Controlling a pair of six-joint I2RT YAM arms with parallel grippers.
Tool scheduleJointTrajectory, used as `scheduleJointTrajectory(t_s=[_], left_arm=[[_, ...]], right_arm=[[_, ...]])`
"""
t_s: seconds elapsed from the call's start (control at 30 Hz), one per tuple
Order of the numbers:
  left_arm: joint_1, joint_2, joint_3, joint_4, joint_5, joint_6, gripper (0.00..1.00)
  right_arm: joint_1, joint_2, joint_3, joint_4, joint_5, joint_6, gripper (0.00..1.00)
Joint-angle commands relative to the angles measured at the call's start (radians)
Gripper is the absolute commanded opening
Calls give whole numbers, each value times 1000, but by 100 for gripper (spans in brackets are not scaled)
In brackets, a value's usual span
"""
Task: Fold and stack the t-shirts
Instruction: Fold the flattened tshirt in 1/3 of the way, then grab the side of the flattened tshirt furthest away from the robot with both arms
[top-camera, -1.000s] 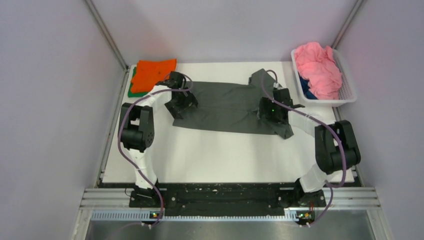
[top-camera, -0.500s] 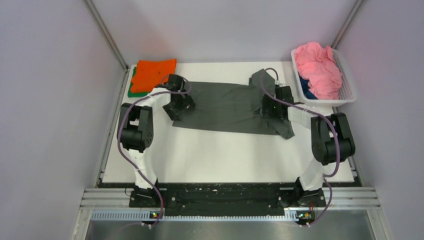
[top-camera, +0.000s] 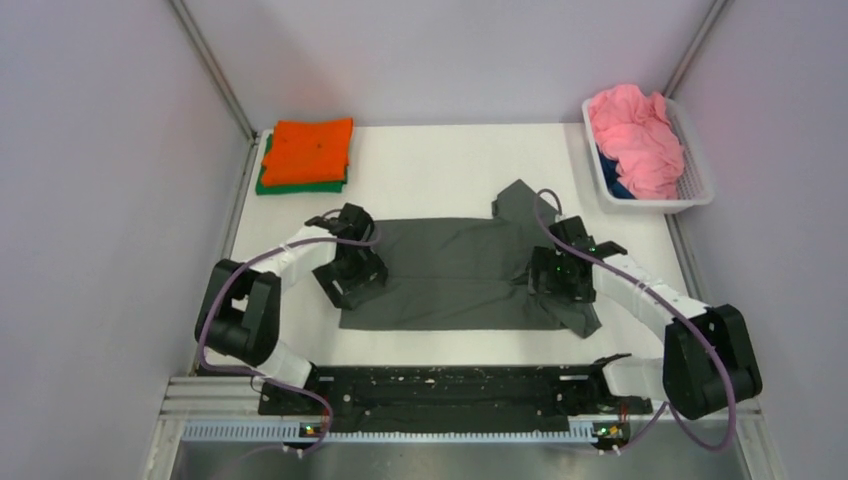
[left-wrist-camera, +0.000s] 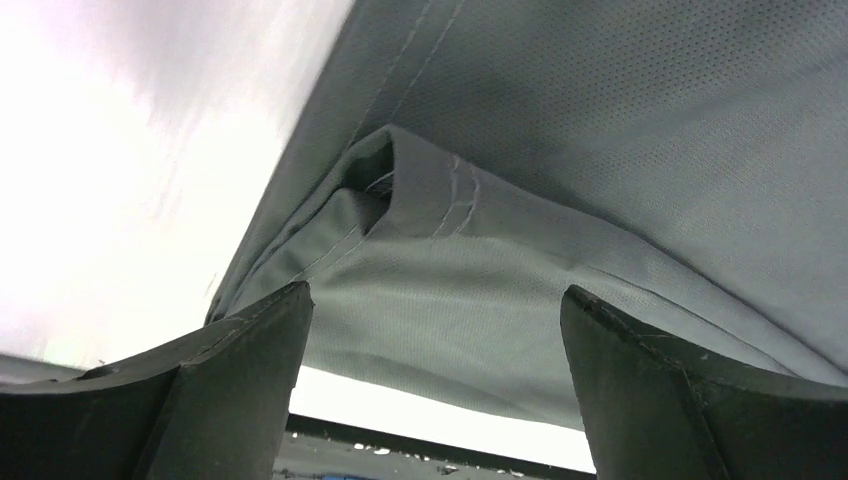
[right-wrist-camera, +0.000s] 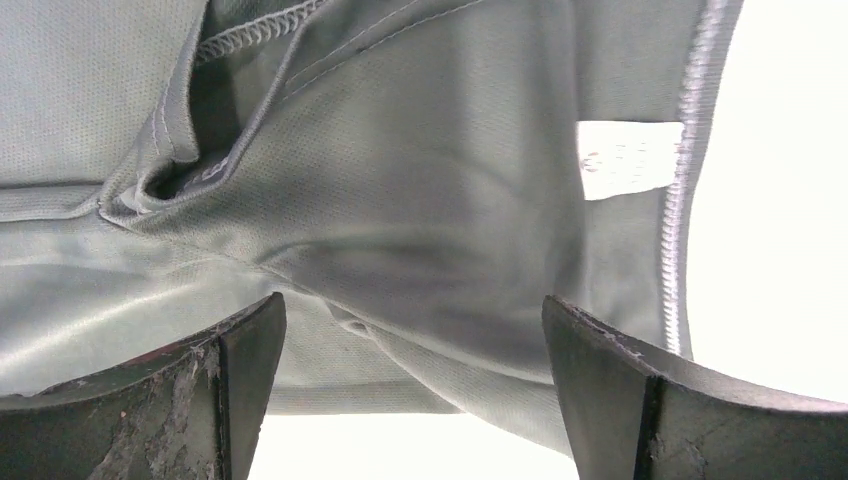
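Observation:
A dark grey t-shirt (top-camera: 450, 270) lies spread sideways on the white table (top-camera: 440, 170), one sleeve pointing to the far side. My left gripper (top-camera: 350, 285) stands open, low over the shirt's left end. In the left wrist view the grey cloth (left-wrist-camera: 600, 150) fills the space ahead of the left gripper (left-wrist-camera: 435, 330). My right gripper (top-camera: 555, 280) stands open over the right end. In the right wrist view the right gripper (right-wrist-camera: 415, 340) faces folds of the shirt (right-wrist-camera: 400, 220) and its white label (right-wrist-camera: 628, 158). Nothing is pinched between either pair of fingers.
A folded orange t-shirt (top-camera: 312, 150) rests on a green one (top-camera: 300, 186) at the far left corner. A white basket (top-camera: 700, 170) at the far right holds a pink t-shirt (top-camera: 635, 135) over a blue one (top-camera: 612, 182). Grey walls close in both sides.
Both arms have drawn back toward the near edge, and the grey t-shirt has shifted nearer with them. The orange stack now lies clear of the left arm.

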Motion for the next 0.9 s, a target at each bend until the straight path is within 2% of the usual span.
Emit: scheduleJointTrajectory(t_s=[0.0,0.2,0.4,0.5,0.63,0.87], left_arm=[[1,-77,109,-121,-107,-46,99],[16,-21,328,-89,-205,46,99],[100,211,545,-49,-303,102,97],[135,346,652,-63,-330,130,90],[153,470,760,-114,-332,140,81],[164,571,793,-128,-306,96,62]], right_arm=[[0,-76,79,-25,115,-30,98],[-2,-16,248,127,127,-127,99],[-68,152,383,270,65,-116,99],[-120,260,481,319,6,-108,99],[-130,387,610,350,-5,-157,99],[-132,599,816,348,-8,-219,98]])
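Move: The grey t-shirt's far left corner lies about 20 cm ahead of the left hand and 6 cm to its left, roughly at fingertip height; the near left corner is some 9 cm back and 7 cm left, the orange-and-green stack about 40 cm ahead and 19 cm left. For the right hand, the far sleeve tip lies about 29 cm ahead and 4 cm left, just below; the basket is roughly 38 cm ahead and 32 cm right. Lift both grippers off the grey cloth and carry them forward. Arc the left one about 20 cm out and some 6 cm left, up 10 cm midway and down again onto the far left corner, rolling slightly and closing by a third around it. Take the right one about 26 cm forward and 10 cm up towards the sleeve tip, fingers open and tipping forward nearly 30 degrees. ##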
